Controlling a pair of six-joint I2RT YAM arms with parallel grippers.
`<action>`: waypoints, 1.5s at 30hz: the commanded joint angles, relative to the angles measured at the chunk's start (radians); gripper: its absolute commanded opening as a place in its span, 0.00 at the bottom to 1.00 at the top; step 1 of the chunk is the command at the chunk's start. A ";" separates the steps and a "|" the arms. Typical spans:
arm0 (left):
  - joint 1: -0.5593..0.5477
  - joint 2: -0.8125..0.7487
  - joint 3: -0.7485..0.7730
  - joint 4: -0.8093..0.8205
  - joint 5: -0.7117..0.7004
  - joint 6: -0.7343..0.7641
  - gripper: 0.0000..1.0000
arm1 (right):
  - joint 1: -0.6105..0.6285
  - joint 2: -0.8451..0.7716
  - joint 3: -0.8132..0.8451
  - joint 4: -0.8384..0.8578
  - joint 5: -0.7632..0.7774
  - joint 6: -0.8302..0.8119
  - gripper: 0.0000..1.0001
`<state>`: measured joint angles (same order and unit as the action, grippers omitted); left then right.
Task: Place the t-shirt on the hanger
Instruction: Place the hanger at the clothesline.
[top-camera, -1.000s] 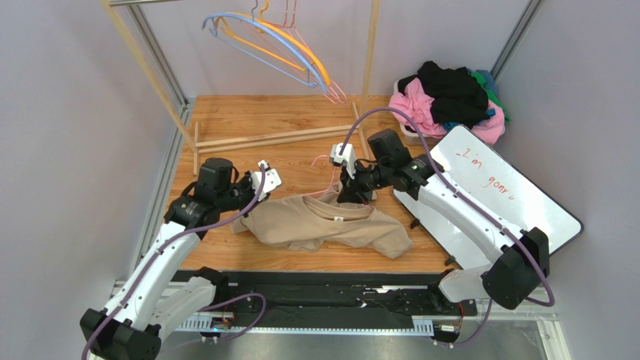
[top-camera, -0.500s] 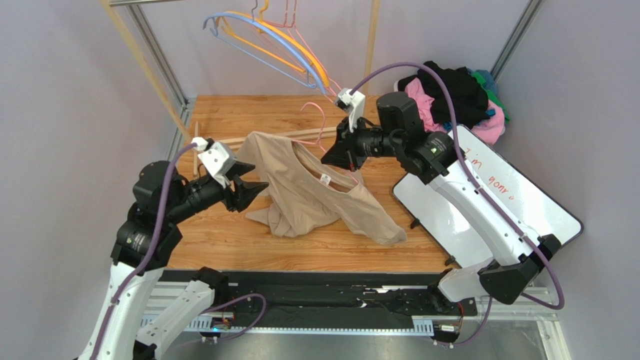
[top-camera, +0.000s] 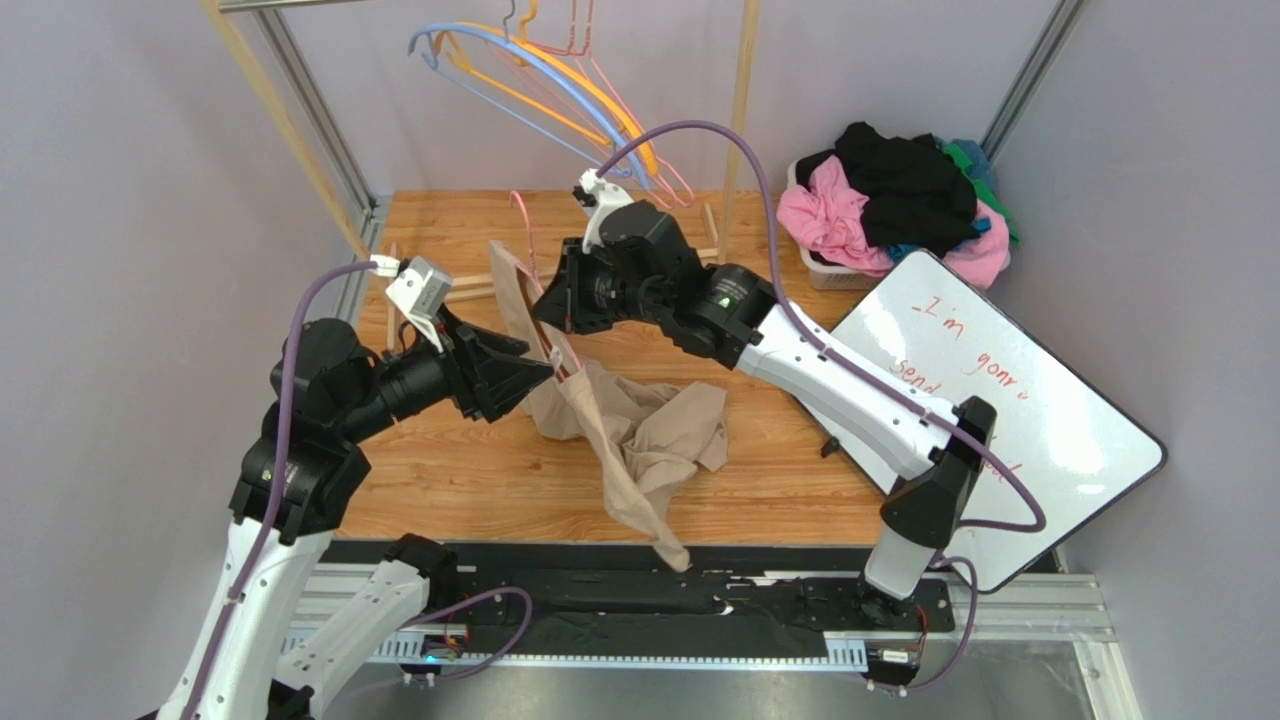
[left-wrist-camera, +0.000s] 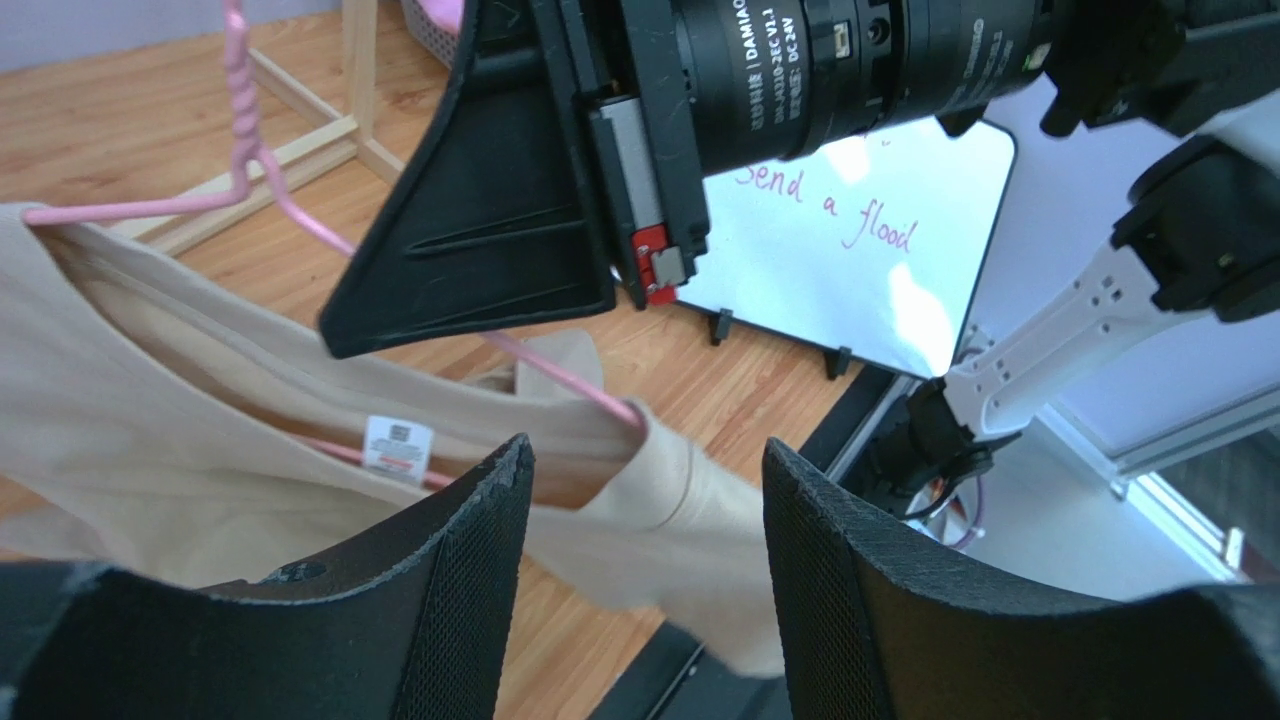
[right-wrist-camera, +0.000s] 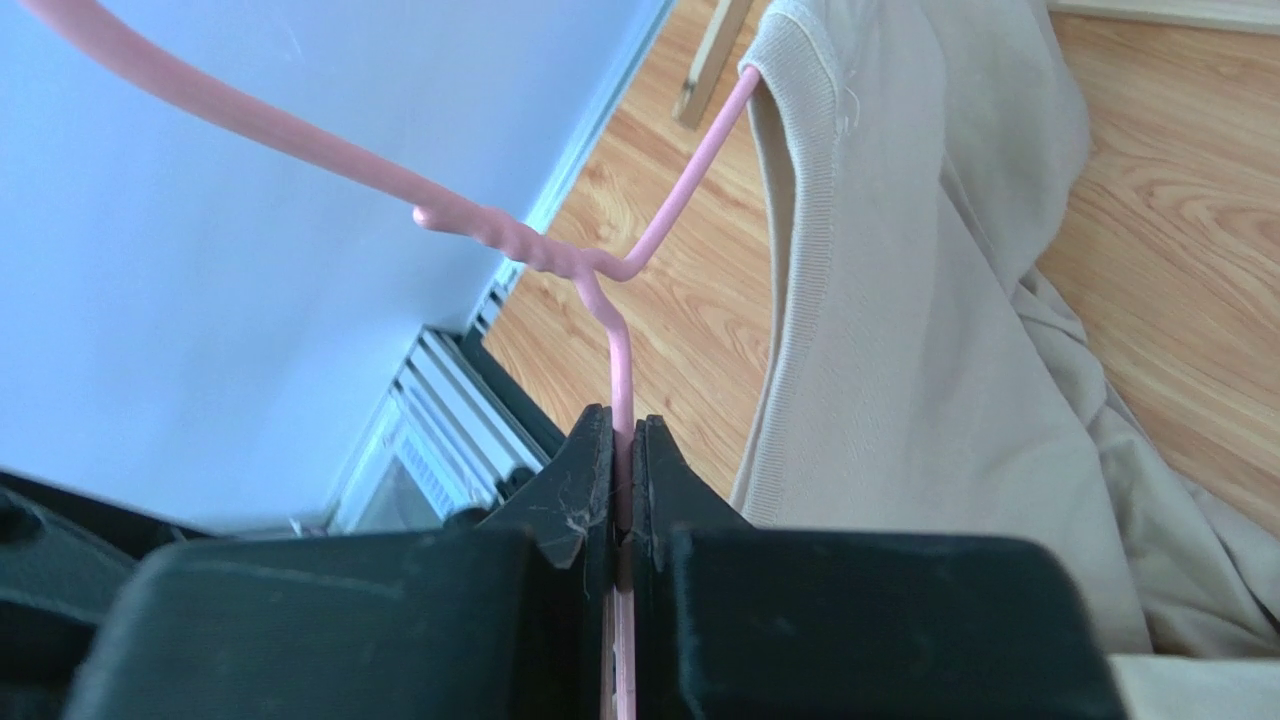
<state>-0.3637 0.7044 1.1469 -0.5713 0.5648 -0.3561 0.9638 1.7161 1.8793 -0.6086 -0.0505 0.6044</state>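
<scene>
The tan t-shirt (top-camera: 631, 435) hangs off the table from the thin pink hanger (top-camera: 522, 225). Its lower part trails toward the near edge. My right gripper (top-camera: 547, 312) is shut on the hanger's wire just below the hook. In the right wrist view the wire (right-wrist-camera: 511, 248) runs from the closed jaws (right-wrist-camera: 624, 450) into the shirt's collar (right-wrist-camera: 932, 300). My left gripper (top-camera: 526, 375) stands open just left of the cloth, holding nothing. In the left wrist view its fingertips (left-wrist-camera: 646, 450) frame a shoulder of the t-shirt (left-wrist-camera: 150, 450), draped over the hanger's end (left-wrist-camera: 601, 393), with the white neck label (left-wrist-camera: 395, 446) left of them.
Blue and orange hangers (top-camera: 556, 90) hang from the wooden rack (top-camera: 736, 105) at the back. A pile of pink and black clothes (top-camera: 902, 195) sits at the back right. A whiteboard (top-camera: 1022, 405) lies on the right side of the wooden table (top-camera: 451, 465).
My right arm has lifted the hanger and shirt off the table and swung them left. My left gripper has opened, let go of the shirt and risen beside it.
</scene>
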 joint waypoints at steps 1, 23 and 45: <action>0.008 0.009 -0.030 0.036 -0.048 -0.113 0.64 | 0.053 0.037 0.136 0.127 0.164 0.101 0.00; 0.146 -0.002 -0.061 0.133 -0.028 -0.336 0.00 | 0.135 0.080 0.179 0.207 0.267 0.022 0.44; 0.453 0.279 0.529 -0.212 -0.338 -0.178 0.00 | 0.013 -0.319 -0.134 0.214 0.287 -0.181 1.00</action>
<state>0.0689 0.9310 1.5700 -0.7097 0.3779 -0.6373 1.0027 1.4136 1.7710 -0.4278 0.2184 0.4541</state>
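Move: The left hand is empty and open; the near arm of the pink hanger, where its fingers will shut, lies about 4 cm ahead of it, 3 cm to its right and 7 cm below. The right gripper, holding that wire near the neck, is some 9 cm ahead, 1 cm right and 4 cm below the left hand. From the right hand, the open left gripper is 9 cm back, 1 cm left and 4 cm above; the blue hanger on the clothesline is roughly 20 cm ahead, 1 cm left and 15 cm above. The right hand, still pinching the hanger, brings it about 5 cm left and a little up while the left reaches forward and down to the near arm of the hanger, tipping its fingers down, and shuts on the wire between the right grip and the shirt's shoulder. The right fingers then open wide and back off right and up past the shirt, while the left lifts the hanger about 13 cm, also carrying it left and forward and swinging counter-clockwise to some 35 degrees from its start. ##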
